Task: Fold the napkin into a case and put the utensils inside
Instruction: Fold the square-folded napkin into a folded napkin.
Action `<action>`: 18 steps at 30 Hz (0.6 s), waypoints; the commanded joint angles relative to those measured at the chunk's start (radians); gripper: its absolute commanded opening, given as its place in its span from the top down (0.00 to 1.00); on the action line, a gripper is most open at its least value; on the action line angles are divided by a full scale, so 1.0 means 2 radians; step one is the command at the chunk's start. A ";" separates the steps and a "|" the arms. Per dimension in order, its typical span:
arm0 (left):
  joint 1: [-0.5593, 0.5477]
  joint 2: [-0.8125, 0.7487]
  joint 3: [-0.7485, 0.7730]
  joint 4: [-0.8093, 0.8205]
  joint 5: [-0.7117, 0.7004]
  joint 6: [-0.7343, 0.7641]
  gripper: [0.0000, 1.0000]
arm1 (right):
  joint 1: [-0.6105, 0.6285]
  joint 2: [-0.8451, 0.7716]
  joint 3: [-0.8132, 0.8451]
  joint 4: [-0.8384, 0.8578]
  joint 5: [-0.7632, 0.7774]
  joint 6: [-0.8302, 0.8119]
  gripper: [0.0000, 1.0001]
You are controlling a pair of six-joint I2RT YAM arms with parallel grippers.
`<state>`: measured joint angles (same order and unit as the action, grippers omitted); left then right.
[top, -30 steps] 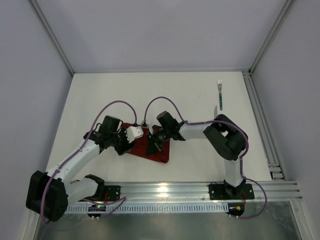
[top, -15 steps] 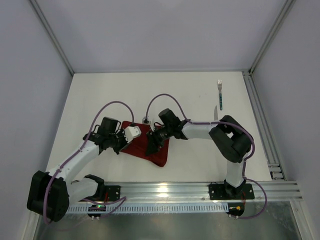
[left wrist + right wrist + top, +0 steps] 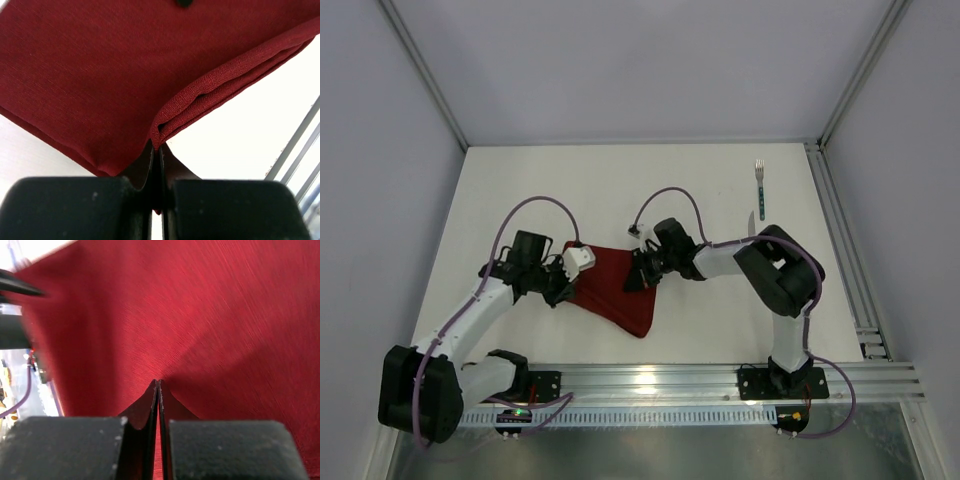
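Note:
The dark red napkin (image 3: 612,287) lies folded on the white table between my two grippers. In the left wrist view its doubled edge (image 3: 220,82) runs into my left gripper (image 3: 159,146), which is shut on that edge. My right gripper (image 3: 158,382) is shut empty against the napkin (image 3: 210,315) at its right side. From above, the left gripper (image 3: 566,288) sits at the cloth's left edge and the right gripper (image 3: 640,274) at its right edge. The fork (image 3: 760,190) lies at the far right. The knife (image 3: 750,220) beside it is mostly hidden by the right arm.
An aluminium rail (image 3: 842,235) runs along the table's right side and another rail (image 3: 700,378) along the front by the arm bases. Grey walls close in the back and both sides. Cables loop above both wrists.
The left gripper has hardly moved, and the right one has moved slightly to the right. The napkin still lies much as before between them. The right gripper also shifted a little towards the table's back.

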<state>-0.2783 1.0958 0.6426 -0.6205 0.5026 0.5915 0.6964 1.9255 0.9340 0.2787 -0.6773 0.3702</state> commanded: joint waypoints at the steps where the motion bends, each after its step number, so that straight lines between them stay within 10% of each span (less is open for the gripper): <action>1: 0.015 0.003 0.040 -0.007 0.063 -0.013 1.00 | 0.003 0.010 -0.009 0.012 0.010 0.028 0.96; 18: 0.068 0.207 0.153 0.018 0.106 -0.029 1.00 | -0.004 0.050 0.013 -0.066 -0.049 -0.041 0.96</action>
<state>-0.1547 1.4757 0.8856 -0.6174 0.6613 0.5522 0.6842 1.9862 0.9569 0.2543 -0.7723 0.3618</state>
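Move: My left hand already holds the napkin's near left corner, raised. The napkin's far left corner lies about 15 cm straight ahead, its middle some 4 cm ahead and 12 cm to the right, its near right corner roughly 8 cm back and 19 cm right, all about 6 cm lower. From my right hand's shut fingers, the middle lies about 4 cm left and 2 cm below, and the near right corner some 11 cm back and 1 cm right. Keeping the corner pinched, I lift my left hand about 2 cm, then carry it forward and let it back down as it goes, about 6 cm forward in all towards the far left corner, faster at the end, the wrist tilting a good 10 degrees. My right hand's closed fingertips sink and draw back about a centimetre each, down onto the napkin, and stay there as an anchor. ##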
